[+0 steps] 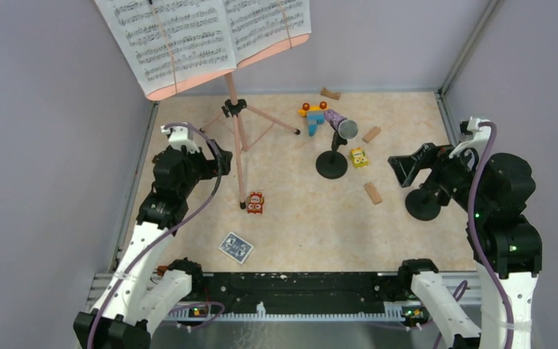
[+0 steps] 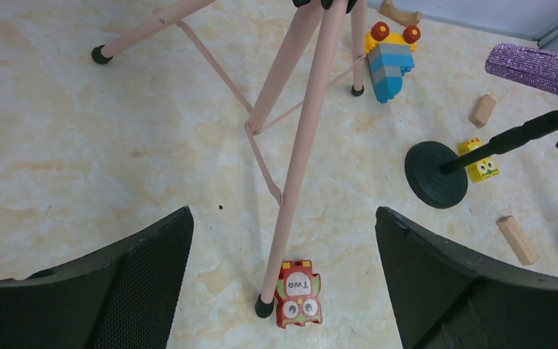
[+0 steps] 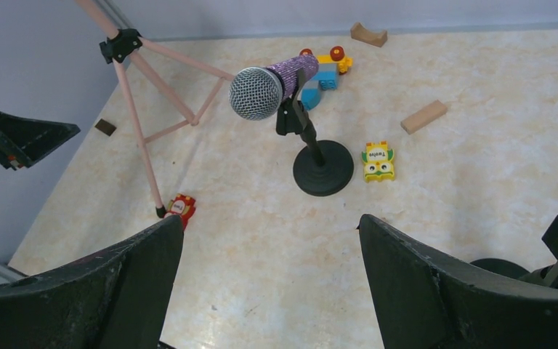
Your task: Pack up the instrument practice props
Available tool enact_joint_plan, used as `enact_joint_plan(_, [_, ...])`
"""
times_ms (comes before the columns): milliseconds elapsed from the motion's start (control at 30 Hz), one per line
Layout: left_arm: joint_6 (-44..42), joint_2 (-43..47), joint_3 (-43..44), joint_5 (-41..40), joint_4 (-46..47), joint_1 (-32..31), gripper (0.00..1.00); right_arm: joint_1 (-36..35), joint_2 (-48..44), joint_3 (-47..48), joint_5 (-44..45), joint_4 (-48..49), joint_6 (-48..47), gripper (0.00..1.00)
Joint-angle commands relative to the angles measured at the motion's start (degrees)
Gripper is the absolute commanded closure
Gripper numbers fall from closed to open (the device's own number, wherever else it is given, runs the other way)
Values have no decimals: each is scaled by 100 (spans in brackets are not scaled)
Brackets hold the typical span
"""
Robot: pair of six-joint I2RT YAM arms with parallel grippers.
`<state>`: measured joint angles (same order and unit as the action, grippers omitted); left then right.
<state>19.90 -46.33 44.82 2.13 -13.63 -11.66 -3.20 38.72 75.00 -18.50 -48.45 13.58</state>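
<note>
The salmon-pink music rack (image 1: 189, 86) stands at the back left on tripod legs (image 1: 238, 138) and holds white sheet-music pages (image 1: 203, 33). My left gripper (image 1: 216, 157) is open, just left of the near leg (image 2: 301, 160), which is still beyond its fingertips. A purple-glitter microphone (image 1: 340, 123) rests tilted in a black round-based holder (image 1: 332, 165) mid-table. My right gripper (image 1: 401, 171) is open and empty, right of that holder (image 3: 323, 169). A second black holder base (image 1: 423, 206) sits under the right arm, partly hidden.
A red owl block (image 2: 298, 293) touches the foot of the near tripod leg. A yellow toy (image 1: 359, 157), a blue-and-orange toy (image 1: 314, 116) and wooden blocks (image 1: 373, 193) lie around the microphone holder. A blue card pack (image 1: 235, 247) lies near the front. Grey walls enclose the table.
</note>
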Motion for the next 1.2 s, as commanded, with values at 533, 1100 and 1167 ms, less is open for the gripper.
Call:
enact_joint_plan(533, [-445, -2243, -270, 95, 3661, -178, 2, 21, -58, -452, -640, 253, 101, 10])
enact_joint_plan(1100, [-1217, -4253, 839, -390, 4390, -441, 30, -120, -103, -359, -769, 186, -106, 10])
enact_joint_plan(1167, [-1239, -4377, 1003, -397, 4338, -442, 32, -179, -104, -340, -752, 162, -176, 10])
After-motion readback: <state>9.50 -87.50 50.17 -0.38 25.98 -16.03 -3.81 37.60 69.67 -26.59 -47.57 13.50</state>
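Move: The music stand's black leg hub lies about 18 cm ahead of the left hand, 7 cm to its right and some 4 cm lower. The red owl block is on the table roughly 7 cm ahead, 8 cm right and 25 cm below; the microphone stand's round base is about 23 cm ahead and 34 cm right, at table height too. From the right hand the hub is about 29 cm ahead, 43 cm left and 17 cm lower. The left hand reaches forward about 15 cm towards the music stand's post, sinking some 7 cm and veering 5 cm right, its open fingers coming around the front leg just under the black hub and closing by nearly a third over the last half of the reach, while the wrist rolls its left side up about 10 degrees. The right hand, empty and open, settles about 3 cm lower, drifts some 2 cm left and turns slightly counter-clockwise, away from any object. ##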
